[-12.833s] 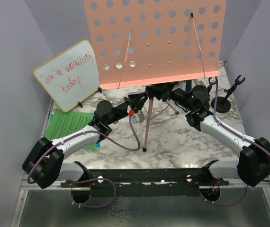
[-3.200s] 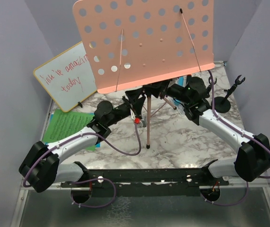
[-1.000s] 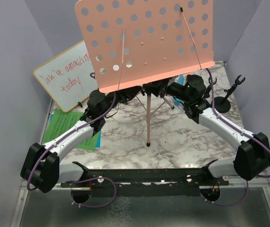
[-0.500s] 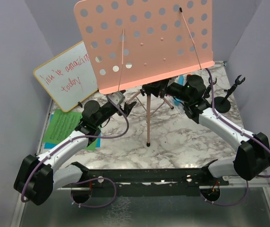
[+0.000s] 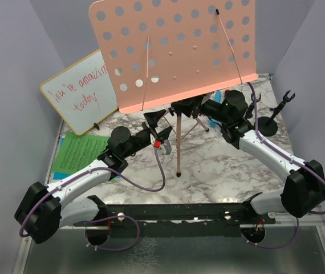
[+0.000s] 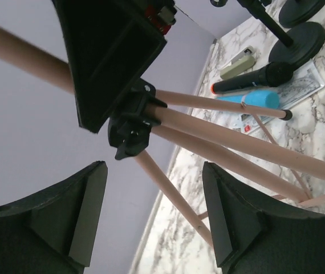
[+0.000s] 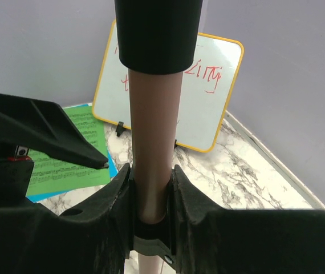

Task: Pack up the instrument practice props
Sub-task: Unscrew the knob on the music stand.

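The pink music holder's perforated tray [image 5: 179, 51] stands tilted on its tripod in the middle of the table. My right gripper [image 7: 151, 188] is shut on the pink pole [image 7: 154, 131] just under the tray. My left gripper [image 5: 158, 127] is open, low beside the tripod's black hub [image 6: 131, 123]. One pink leg [image 6: 174, 197] runs past the gap between its fingers [image 6: 236, 217] without touching them. Behind the legs lie a black microphone [image 6: 254, 77] and a blue microphone [image 6: 248, 98]. Two black mic holders [image 6: 296, 45] stand at the back right. Green and blue music sheets [image 5: 82, 151] lie at the left.
A yellow-framed whiteboard [image 5: 80, 91] with red writing leans on the left wall. A small silver cylinder [image 6: 236, 63] lies near the microphones. Purple walls close in the marble table [image 5: 219, 165] on three sides. One tripod leg's foot [image 5: 178, 172] rests near the table's middle.
My left arm shifted slightly left, its jaws opening wider. The right gripper and the holder turned and shifted slightly left.
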{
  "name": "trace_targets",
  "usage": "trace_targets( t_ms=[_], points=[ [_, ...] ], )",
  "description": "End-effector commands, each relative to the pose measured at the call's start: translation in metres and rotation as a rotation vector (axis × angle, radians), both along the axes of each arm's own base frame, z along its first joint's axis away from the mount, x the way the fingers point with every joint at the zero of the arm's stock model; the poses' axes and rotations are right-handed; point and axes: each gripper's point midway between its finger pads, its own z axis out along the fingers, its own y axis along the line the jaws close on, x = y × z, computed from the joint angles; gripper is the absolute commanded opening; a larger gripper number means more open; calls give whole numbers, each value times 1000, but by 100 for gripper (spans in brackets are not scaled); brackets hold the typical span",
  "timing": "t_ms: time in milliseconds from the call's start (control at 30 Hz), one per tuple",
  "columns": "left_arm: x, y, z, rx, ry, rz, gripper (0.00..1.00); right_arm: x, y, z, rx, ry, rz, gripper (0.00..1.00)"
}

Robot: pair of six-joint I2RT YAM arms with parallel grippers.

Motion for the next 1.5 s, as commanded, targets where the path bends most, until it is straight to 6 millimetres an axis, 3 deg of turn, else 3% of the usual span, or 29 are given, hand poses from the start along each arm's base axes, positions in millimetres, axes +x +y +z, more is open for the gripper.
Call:
trace_targets(
  t_ms=[0, 200, 567, 633, 800, 867, 1033, 1167, 1467],
  points=[
    [7, -5, 26, 70, -199, 37, 71, -26, 6, -93, -184, 259, 112, 1],
    [14, -11, 34, 91, -213, 37, 60, -26, 7, -92, -184, 259, 114, 1],
    [24, -21, 20, 166, -182, 24, 43, -27, 7, -92, -186, 259, 113, 1],
    [25, -22, 20, 161, -168, 21, 37, -26, 6, -92, -187, 260, 111, 1],
    [24, -24, 23, 61, -30, 14, 8, -26, 6, -93, -189, 260, 112, 1],
    [23, -25, 26, -3, 53, 16, 1, -26, 6, -94, -189, 262, 110, 1],
    [32, -19, 33, -348, 469, 103, 0, -26, 6, -94, -191, 262, 110, 1],
    [40, -4, 23, -658, 786, 199, 0, -25, 5, -94, -194, 261, 102, 1],
    [39, 0, 3, -1207, 1464, 141, 0, -24, 6, -96, -198, 269, 103, 1]
  ],
)
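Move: Just off the left fingertips is the knob, about 2 cm ahead, 3 cm to the right and 1 cm up. The black hub it sticks out of stands roughly 4 cm ahead, 5 cm right and 1 cm up; the pole stretch pinched by the right fingers is some 4 cm ahead, 5 cm right and 4 cm up. From the right hand, the knob is about 2 cm back, 2 cm left and 4 cm below. Reaching forward and right about 3 cm in an arc that crests nearly 3 cm up and settles 1 cm above its start, the left hand shuts its open fingers on the knob. It then rolls some 85 degrees counter-clockwise, looking along its fingers, keeping the pinch, while the right hand keeps holding the pole still. ##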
